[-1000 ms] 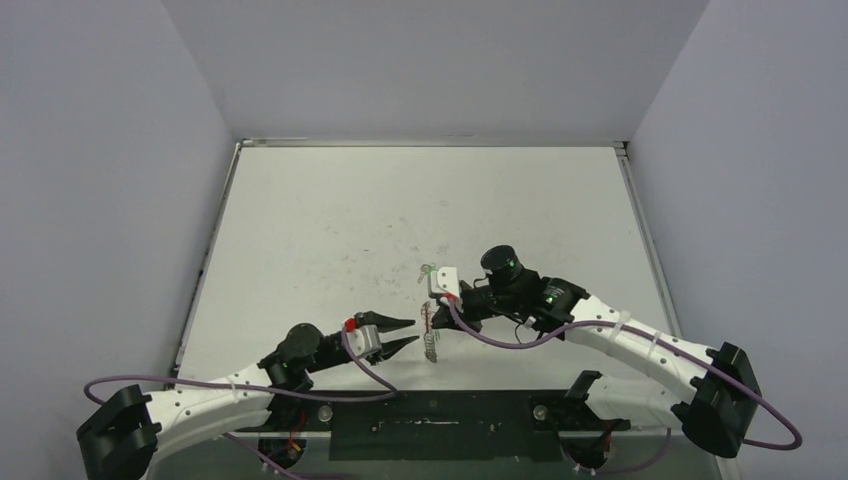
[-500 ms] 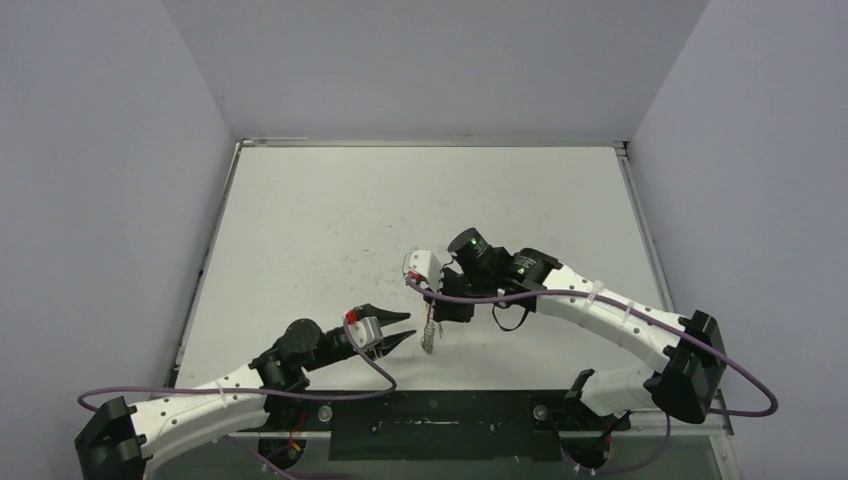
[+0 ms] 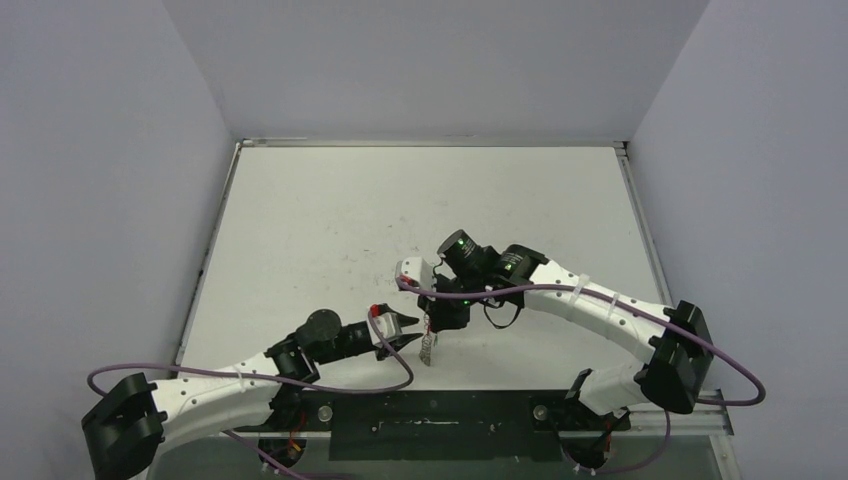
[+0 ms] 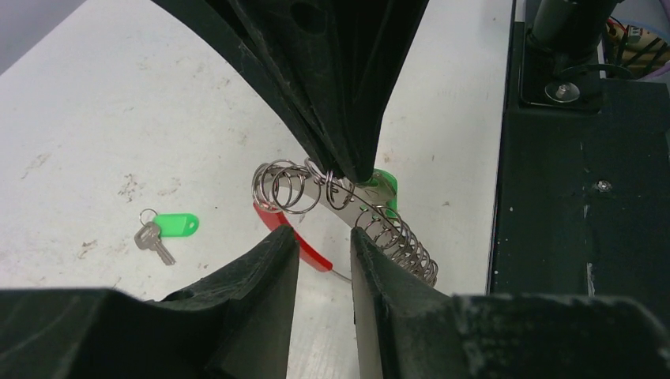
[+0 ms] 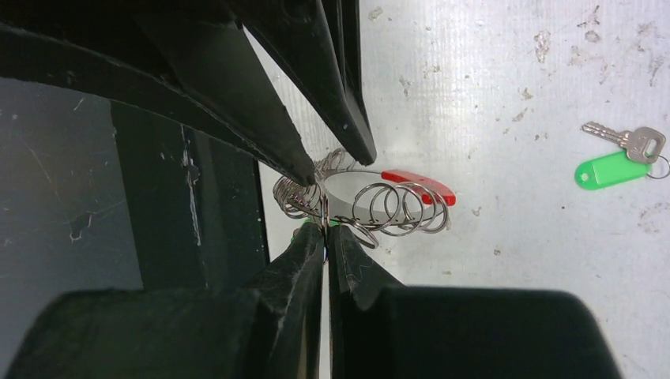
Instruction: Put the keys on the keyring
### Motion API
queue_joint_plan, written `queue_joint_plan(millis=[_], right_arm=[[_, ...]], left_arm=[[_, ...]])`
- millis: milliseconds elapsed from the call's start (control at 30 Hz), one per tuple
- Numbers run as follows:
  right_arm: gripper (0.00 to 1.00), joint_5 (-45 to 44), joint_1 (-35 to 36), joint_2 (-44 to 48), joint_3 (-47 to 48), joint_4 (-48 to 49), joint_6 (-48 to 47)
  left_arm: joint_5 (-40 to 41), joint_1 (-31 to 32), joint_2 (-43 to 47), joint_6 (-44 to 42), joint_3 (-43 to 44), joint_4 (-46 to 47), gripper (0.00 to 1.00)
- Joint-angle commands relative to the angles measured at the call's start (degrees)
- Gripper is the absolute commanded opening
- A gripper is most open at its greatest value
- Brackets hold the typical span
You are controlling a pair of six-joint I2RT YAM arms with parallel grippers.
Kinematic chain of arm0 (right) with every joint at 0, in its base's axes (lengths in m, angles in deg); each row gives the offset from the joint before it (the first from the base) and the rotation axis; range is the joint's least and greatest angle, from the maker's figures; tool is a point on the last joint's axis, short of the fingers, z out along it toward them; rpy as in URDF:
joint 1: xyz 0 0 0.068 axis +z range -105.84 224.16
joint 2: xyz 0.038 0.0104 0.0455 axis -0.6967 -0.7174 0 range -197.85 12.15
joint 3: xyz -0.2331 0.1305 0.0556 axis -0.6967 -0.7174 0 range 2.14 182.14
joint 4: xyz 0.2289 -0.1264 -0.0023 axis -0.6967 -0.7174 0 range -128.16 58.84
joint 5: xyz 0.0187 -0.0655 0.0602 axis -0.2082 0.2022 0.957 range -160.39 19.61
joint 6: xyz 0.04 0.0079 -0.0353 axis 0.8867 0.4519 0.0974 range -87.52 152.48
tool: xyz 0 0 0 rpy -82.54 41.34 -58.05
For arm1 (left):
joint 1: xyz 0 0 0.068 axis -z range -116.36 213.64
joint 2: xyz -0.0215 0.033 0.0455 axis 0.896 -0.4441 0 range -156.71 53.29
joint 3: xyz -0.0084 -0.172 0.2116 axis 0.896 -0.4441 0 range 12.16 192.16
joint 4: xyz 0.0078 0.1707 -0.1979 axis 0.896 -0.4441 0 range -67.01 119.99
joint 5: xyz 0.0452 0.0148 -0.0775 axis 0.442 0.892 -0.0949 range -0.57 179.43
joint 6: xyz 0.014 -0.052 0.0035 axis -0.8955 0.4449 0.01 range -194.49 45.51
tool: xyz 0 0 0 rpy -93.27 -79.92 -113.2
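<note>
The keyring (image 4: 286, 186) is a loop of silver wire rings with a red segment (image 4: 304, 246). My right gripper (image 5: 325, 233) is shut on one of its rings and holds it well above the table; its fingers (image 4: 348, 150) come down from the top of the left wrist view. My left gripper (image 4: 324, 237) is open, its tips to one side of the red segment and not touching it. A silver key on a green tag (image 4: 167, 230) lies loose on the table, also seen in the right wrist view (image 5: 622, 158). A second bit of green (image 4: 385, 183) shows behind the ring. From above, the ring (image 3: 429, 349) hangs below both grippers.
The black base plate (image 3: 440, 415) runs along the near table edge, close to the keyring; it also shows in the left wrist view (image 4: 585, 158). Purple cables (image 3: 300, 385) loop off both arms. Grey walls enclose the white table (image 3: 330, 220).
My right arm has lowered the keyring a little. My left gripper has moved right, up to the ring, and stays open.
</note>
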Motion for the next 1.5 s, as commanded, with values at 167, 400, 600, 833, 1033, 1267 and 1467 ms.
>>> queue_joint_plan(millis=[167, 400, 600, 833, 1033, 1267, 1467], right_arm=[[0.0, 2.5, 0.9, -1.1, 2.9, 0.9, -0.4], [0.0, 2.4, 1.1, -1.3, 2.7, 1.1, -0.6], [0.0, 2.3, 1.1, -1.4, 2.7, 1.0, -0.8], [0.0, 2.3, 1.2, -1.9, 3.0, 1.1, -0.9], [0.0, 1.9, 1.3, -1.4, 2.9, 2.1, -0.8], [0.26, -1.4, 0.6, 1.4, 0.2, 7.3, 1.4], [0.48, 3.0, -2.6, 8.5, -7.2, 17.3, 3.0]], left_arm=[[-4.4, 0.2, -4.1, 0.1, 3.7, 7.3, 0.28], [-6.3, 0.2, -5.2, 0.2, 4.0, 8.4, 0.18], [-6.8, 0.2, -4.8, 0.4, 4.0, 8.6, 0.13], [-6.8, 0.2, -5.3, 0.4, 4.1, 8.3, 0.0], [-5.4, 0.2, -5.6, 0.5, 3.5, 8.7, 0.0], [-2.6, 0.2, -4.8, 2.4, 1.7, 11.5, 0.0], [-0.4, 0.2, -5.1, 4.4, -0.9, 17.7, 0.0]])
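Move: The small ring pinched in the right fingers is level with the left hand, about 2 cm to its right and 1 cm back; the keyring's loop hangs some 6 cm below the left hand, 2 cm right and 1 cm back. The loose key with the green tag lies on the table roughly 12 cm ahead of the left hand, 2 cm right and 14 cm below. From the right hand, that ring is right at the pads and the loose key some 13 cm ahead, 1 cm left, 15 cm down. The left slides about 2 cm right and back, pinches the small ring, and the right opens, easing forward-up. ##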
